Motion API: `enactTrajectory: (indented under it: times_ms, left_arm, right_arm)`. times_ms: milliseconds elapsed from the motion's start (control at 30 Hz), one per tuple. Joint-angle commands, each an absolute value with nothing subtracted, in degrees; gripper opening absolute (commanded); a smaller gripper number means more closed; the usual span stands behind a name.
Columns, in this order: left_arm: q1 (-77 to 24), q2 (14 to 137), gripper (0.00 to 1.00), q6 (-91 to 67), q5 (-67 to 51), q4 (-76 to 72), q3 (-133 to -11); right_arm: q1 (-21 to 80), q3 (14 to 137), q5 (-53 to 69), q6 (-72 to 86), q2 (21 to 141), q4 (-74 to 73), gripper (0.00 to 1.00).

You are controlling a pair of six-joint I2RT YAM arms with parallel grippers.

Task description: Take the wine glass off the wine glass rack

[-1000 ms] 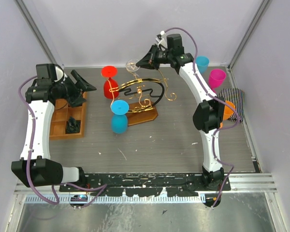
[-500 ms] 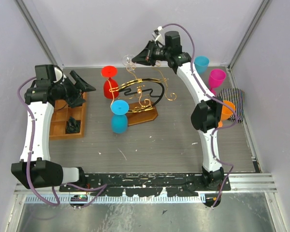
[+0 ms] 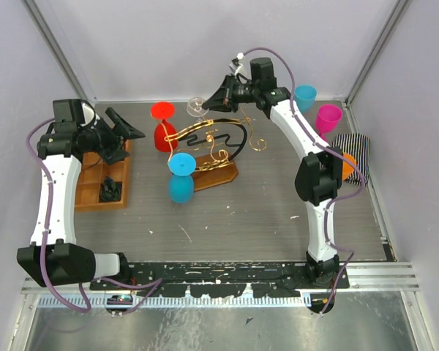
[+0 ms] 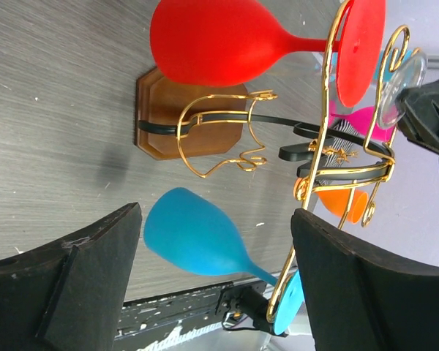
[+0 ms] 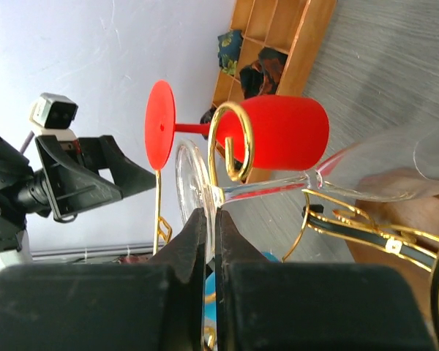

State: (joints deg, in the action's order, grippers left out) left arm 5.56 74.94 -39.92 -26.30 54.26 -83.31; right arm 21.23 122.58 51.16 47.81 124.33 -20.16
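Note:
A clear wine glass (image 5: 278, 186) hangs upside down at the back top of the gold wire wine glass rack (image 3: 221, 142). My right gripper (image 5: 211, 216) is shut on the thin edge of its round foot (image 3: 196, 107), beside a gold scroll end (image 5: 230, 142). A red wine glass (image 3: 164, 126) and a blue wine glass (image 3: 180, 180) also hang on the rack. My left gripper (image 4: 216, 212) stands open to the left of the rack, over the tray, holding nothing; the blue glass (image 4: 194, 230) shows beyond its fingers.
An orange-brown compartment tray (image 3: 95, 186) with a dark item lies at the left. Cyan (image 3: 305, 96), magenta (image 3: 328, 117) and orange (image 3: 344, 167) cups and a striped cloth (image 3: 355, 150) sit at the back right. The rack's wooden base (image 3: 218, 174) stands mid-table.
My right gripper, still shut on the clear glass's foot, shifted a little toward the front. The left gripper's jaws spread slightly; that arm barely moved.

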Motion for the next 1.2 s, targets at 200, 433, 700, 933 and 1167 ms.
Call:
enactTrajectory:
  times_ms: [200,433,700,933,1167]
  left_arm:
    - [6.0,73.2,0.91,-42.9,-28.1,52.3,-84.5]
    - [6.0,71.4,0.90,-47.8,-30.4,45.8,-84.3]
    - [6.0,72.1,0.91,-58.7,-34.0,34.8,-83.9]
    - [2.6,78.3,0.91,-69.6,-35.6,27.0,-91.0]
    - [-4.3,90.5,0.92,-67.1,-38.2,36.1,-112.9]
  right_arm:
    - [20.7,125.5,53.7,36.7,111.3,-29.6,0.01]
    - [19.9,131.9,51.0,26.1,109.7,-39.4,0.01]
    - [20.7,131.4,45.8,13.6,101.1,-42.3,0.01]
    - [28.8,123.8,35.9,-1.2,90.3,-39.9,0.01]
    - [33.3,116.1,32.6,-11.9,82.3,-38.7,0.01]
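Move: The right hand already pinches the clear wine glass by its foot rim; the glass's middle is about 9 cm below and 3 cm left, level fore and aft. From this hand the hanging red glass is roughly 12 cm left, level fore and aft, and the blue glass some 15 cm back and 7 cm left, both middles about 12 cm lower. From the left hand, the clear glass is about 12 cm ahead, 20 cm right and 8 cm lower. Backing away and rising together, the right hand draws the clear glass up out over the rack, about 20 cm back and 18 cm up. It keeps its pinch on the foot and tilts some 60 degrees, swinging the bowl from beneath out forward. The open left hand rises some 14 cm, also going forward and right. ##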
